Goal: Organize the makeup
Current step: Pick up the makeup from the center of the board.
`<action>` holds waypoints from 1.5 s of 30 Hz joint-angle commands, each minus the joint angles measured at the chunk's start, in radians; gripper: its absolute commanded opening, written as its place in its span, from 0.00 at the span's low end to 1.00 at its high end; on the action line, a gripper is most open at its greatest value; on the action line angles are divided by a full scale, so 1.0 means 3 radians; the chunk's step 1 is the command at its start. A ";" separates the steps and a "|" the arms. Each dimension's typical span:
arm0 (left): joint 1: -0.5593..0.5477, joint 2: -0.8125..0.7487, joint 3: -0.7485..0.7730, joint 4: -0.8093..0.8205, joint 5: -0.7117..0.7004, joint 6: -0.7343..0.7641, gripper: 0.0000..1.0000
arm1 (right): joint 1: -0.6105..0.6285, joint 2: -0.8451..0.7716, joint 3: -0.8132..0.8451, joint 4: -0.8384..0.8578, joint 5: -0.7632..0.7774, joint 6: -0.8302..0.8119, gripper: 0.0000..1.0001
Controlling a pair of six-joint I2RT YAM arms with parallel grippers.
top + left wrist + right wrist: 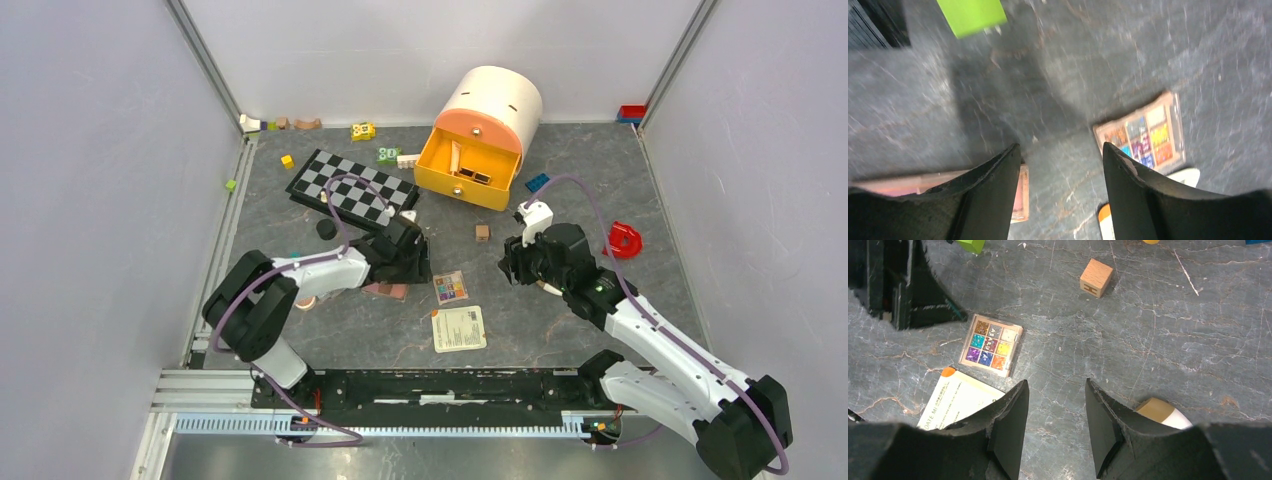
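My left gripper (1061,146) hangs open just above the table with only bare stone between its fingers. A pink eyeshadow palette (1020,192) lies partly hidden behind its left finger, and the multicolour palette (1143,137) lies just beyond its right finger. From above, the left gripper (410,262) is over the pink palette (388,290), beside the multicolour palette (449,288). My right gripper (1056,382) is open too, holding nothing, with a white, tan-ended rounded piece (1163,412) behind its right finger. The multicolour palette (992,345) sits left of it.
A yellow-orange drawer box (470,165) stands open at the back, with the chessboard (352,187) to its left. A white card (458,328) lies near the front. A wooden cube (1096,276), a red piece (624,240) and toy bricks along the back wall are scattered about.
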 commanded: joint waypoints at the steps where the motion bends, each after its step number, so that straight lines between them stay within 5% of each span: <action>1: -0.0148 -0.0269 -0.0349 -0.0190 -0.0008 -0.0133 0.68 | 0.0017 -0.0032 -0.0033 0.0044 -0.0016 0.0015 0.51; 11: -0.0183 -0.1045 -0.0917 -0.0578 -0.0290 -0.0367 0.70 | 0.0013 -0.0004 -0.0089 0.0114 -0.0070 0.0039 0.51; 22: -0.0175 -0.1372 -0.0242 -0.1174 -0.0572 -0.0074 0.76 | 0.0016 -0.0025 -0.0044 0.0025 -0.0068 0.0007 0.51; 45: 0.0172 -0.1032 -0.0492 -0.0886 -0.0676 0.0538 0.95 | 0.0015 0.0092 -0.0032 0.0032 -0.0163 -0.0055 0.52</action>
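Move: The blush palette lies flat with its middle about 8 cm left and 4 cm back of my left hand, some 2 cm lower; its near end is just off my left fingertip. At about the same depth, the eyeshadow palette is roughly 5 cm right and 3 cm back of that hand, the green block 3 cm left and 6 cm ahead. From my right hand, the blush palette is about 24 cm left, 1 cm back and 13 cm down. My left hand, low over the table, rakes back about 8 cm and left 6 cm, a finger pushing the blush palette round. I then lift some 6 cm, easing forward, and drift left over the palette. Sinking about 4 cm again and rolling some 10 degrees, I spread the fingers nearly full to straddle it from above. ##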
